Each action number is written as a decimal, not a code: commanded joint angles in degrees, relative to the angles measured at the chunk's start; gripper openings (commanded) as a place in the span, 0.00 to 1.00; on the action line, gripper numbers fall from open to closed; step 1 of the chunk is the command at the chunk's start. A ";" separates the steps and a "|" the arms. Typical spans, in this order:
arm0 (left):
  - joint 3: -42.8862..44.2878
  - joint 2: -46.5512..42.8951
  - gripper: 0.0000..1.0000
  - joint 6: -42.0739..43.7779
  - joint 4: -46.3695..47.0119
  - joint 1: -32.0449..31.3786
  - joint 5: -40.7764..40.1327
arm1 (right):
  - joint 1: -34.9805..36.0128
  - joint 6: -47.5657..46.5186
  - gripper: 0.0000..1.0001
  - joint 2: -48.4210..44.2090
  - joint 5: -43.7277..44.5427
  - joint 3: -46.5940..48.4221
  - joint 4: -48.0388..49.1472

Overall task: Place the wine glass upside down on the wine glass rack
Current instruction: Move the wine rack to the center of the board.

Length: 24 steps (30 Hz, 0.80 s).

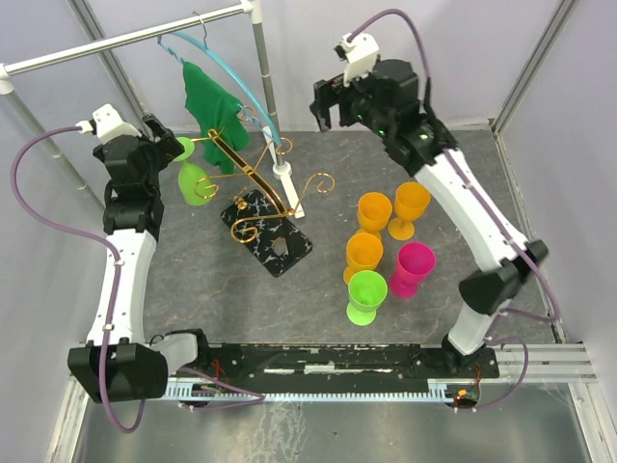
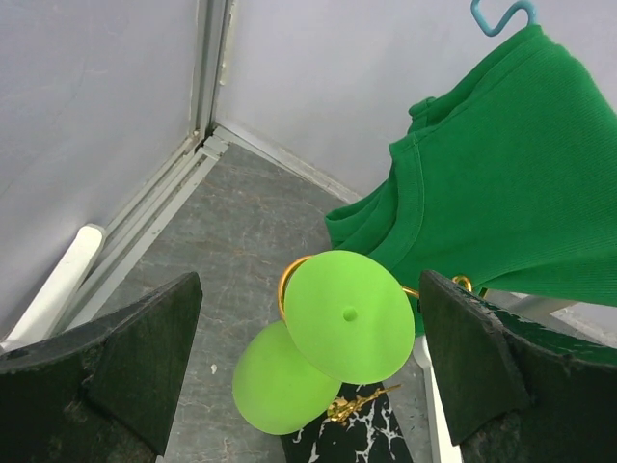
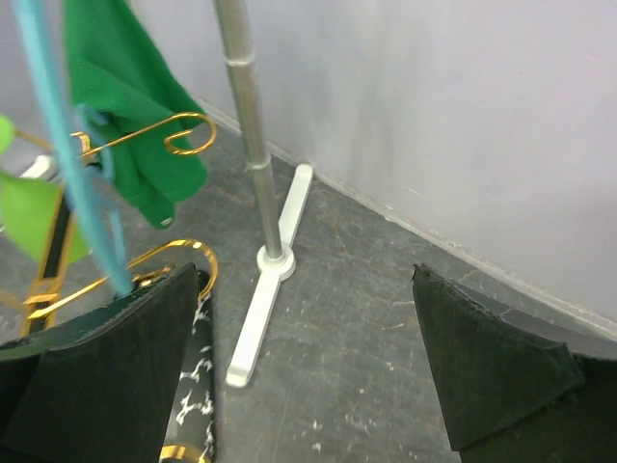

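Note:
A lime-green wine glass point(image 1: 198, 179) hangs upside down on a left scroll arm of the gold wine glass rack point(image 1: 243, 170), which stands on a black marbled base point(image 1: 270, 234). My left gripper point(image 1: 164, 147) is open just left of the glass, apart from it. In the left wrist view the glass's round foot point(image 2: 349, 316) and its bowl point(image 2: 278, 378) below lie ahead between the left gripper's point(image 2: 308, 365) wide jaws, untouched. My right gripper point(image 1: 333, 116) is open and empty, high at the back right. Below the right gripper point(image 3: 299, 371) is bare floor.
Several more glasses stand right of the rack: orange ones point(image 1: 374, 210) point(image 1: 364, 253), a pink one point(image 1: 415, 266) and a green one point(image 1: 366, 294). A white clothes rail point(image 1: 125, 37) carries a green shirt point(image 1: 210, 101) on a blue hanger; its foot point(image 3: 262, 294) sits beside the rack base point(image 3: 198, 386).

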 commanded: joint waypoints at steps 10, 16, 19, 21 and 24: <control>-1.31 -5.37 0.99 -0.42 0.51 0.36 0.66 | 11.25 -3.54 0.99 -11.11 -8.06 -11.37 -11.70; -0.90 -6.74 0.99 -0.85 -1.99 0.28 2.59 | 17.76 -3.50 1.00 -8.21 -1.48 -10.54 -11.88; -0.93 -7.36 0.99 -1.00 -2.21 0.35 3.35 | 19.35 -2.54 1.00 -6.17 2.05 -8.98 -12.26; -0.99 -7.63 0.99 -1.12 -2.26 0.30 3.64 | 20.33 -1.80 1.00 -4.31 3.90 -7.55 -12.97; -1.09 -7.87 0.99 -1.21 -2.28 0.31 4.27 | 21.80 -1.28 1.00 -1.32 6.35 -4.69 -14.38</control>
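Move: The wine rack's middle is some 14 cm back and 14 cm to the left of my right hand, about 26 cm lower. The grey pole stands roughly 9 cm left and 3 cm ahead, with the green cloth about 20 cm left and 4 cm ahead, a little lower; the nearer orange glass is around 13 cm back, 11 cm right, far below. From my left hand the rack's middle lies about 17 cm right, 7 cm back and 20 cm down. I draw my open right hand back some 16 cm, away from the pole, rising slightly at first. Then I swing it left and sink about 12 cm from that high point towards the near end of the rack's gold frame, turning about 20 degrees counter-clockwise, tipping the fingers down and lowering the hand's left side. My open left hand eases back about 3 cm from the hanging green glass, rising a little. ##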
